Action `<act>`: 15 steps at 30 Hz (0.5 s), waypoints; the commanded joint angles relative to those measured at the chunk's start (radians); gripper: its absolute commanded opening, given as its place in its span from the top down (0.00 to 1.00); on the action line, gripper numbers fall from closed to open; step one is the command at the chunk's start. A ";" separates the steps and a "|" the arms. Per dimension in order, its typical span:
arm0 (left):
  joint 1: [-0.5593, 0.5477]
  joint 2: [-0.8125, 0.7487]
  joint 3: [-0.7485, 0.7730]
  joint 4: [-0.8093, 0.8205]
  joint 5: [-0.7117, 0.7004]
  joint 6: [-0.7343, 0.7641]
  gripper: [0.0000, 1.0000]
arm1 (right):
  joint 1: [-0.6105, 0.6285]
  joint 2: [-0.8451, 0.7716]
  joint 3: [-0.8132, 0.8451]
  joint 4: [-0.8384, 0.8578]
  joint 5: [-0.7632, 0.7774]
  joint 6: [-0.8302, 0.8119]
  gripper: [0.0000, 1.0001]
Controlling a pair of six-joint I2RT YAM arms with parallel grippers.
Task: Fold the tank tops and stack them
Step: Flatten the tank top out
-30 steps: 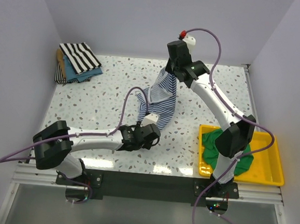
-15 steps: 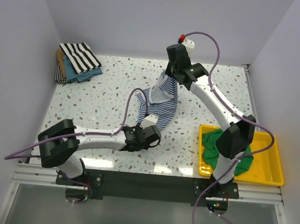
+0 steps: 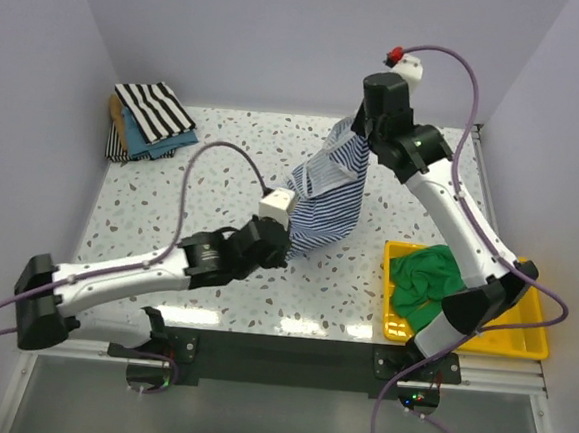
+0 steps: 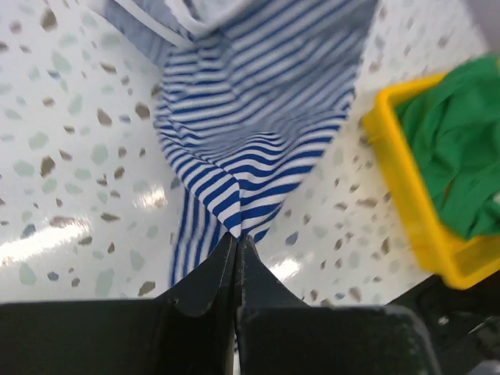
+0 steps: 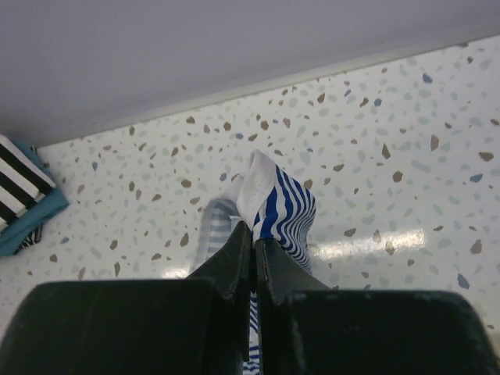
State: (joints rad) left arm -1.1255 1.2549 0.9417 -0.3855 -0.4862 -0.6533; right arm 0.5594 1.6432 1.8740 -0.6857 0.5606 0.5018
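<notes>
The blue-and-white striped tank top (image 3: 331, 195) hangs stretched between both grippers above the table's middle. My right gripper (image 3: 359, 130) is shut on its upper edge (image 5: 281, 203), held high toward the back. My left gripper (image 3: 285, 244) is shut on its lower corner (image 4: 250, 117), well above the table. The jaws of both are pressed together with cloth between them. A green tank top (image 3: 427, 283) lies crumpled in the yellow tray (image 3: 520, 340). A stack with a bold black-and-white striped tank top (image 3: 153, 108) on top sits at the back left.
The yellow tray (image 4: 391, 164) stands at the front right, just right of the left gripper, with the green top (image 4: 453, 148) in it. Teal cloth (image 3: 170, 144) and a tan edge (image 3: 112, 112) show under the stack. White walls close in the back and both sides.
My left gripper has shut on the striped top's lower corner and risen. The right gripper has carried the top's upper edge rightward and higher, pulling the cloth taut.
</notes>
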 commanded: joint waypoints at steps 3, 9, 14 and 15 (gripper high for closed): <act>0.230 -0.196 0.022 -0.027 0.023 -0.049 1.00 | -0.006 -0.034 0.163 0.043 0.064 -0.094 1.00; 0.686 -0.181 -0.202 0.115 0.359 -0.118 1.00 | -0.007 0.301 0.330 0.054 -0.020 -0.117 0.86; 0.791 -0.062 -0.339 0.238 0.472 -0.140 1.00 | -0.007 0.592 0.556 -0.064 -0.122 -0.091 0.44; 0.805 -0.048 -0.352 0.255 0.469 -0.143 1.00 | -0.007 0.586 0.545 -0.066 -0.123 -0.088 0.39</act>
State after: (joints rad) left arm -0.3492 1.1931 0.6254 -0.2493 -0.1196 -0.7631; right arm 0.5541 2.1838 2.3978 -0.6285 0.4976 0.4114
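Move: The blue-striped tank top hangs slantwise between the closed hands. Its middle is about 12 cm ahead, 9 cm right and 4 cm above the left hand at its hem, and roughly 10 cm back, 4 cm left and 15 cm below the right hand at its shoulder end. The green tank top lies level with the left hand, some 38 cm right and 12 cm down. The tray's middle is about 34 cm right of the right hand, 25 cm back and 32 cm down. The striped tank top is flung out between both hands. The left, keeping its pinch on the hem, first flicks up about 8 cm, then sweeps left and forward and down to near the table, turning counter-clockwise some 30 degrees. The right first rises, then throws forward, left and down, opening its fingers about halfway to let the shoulder end go. ##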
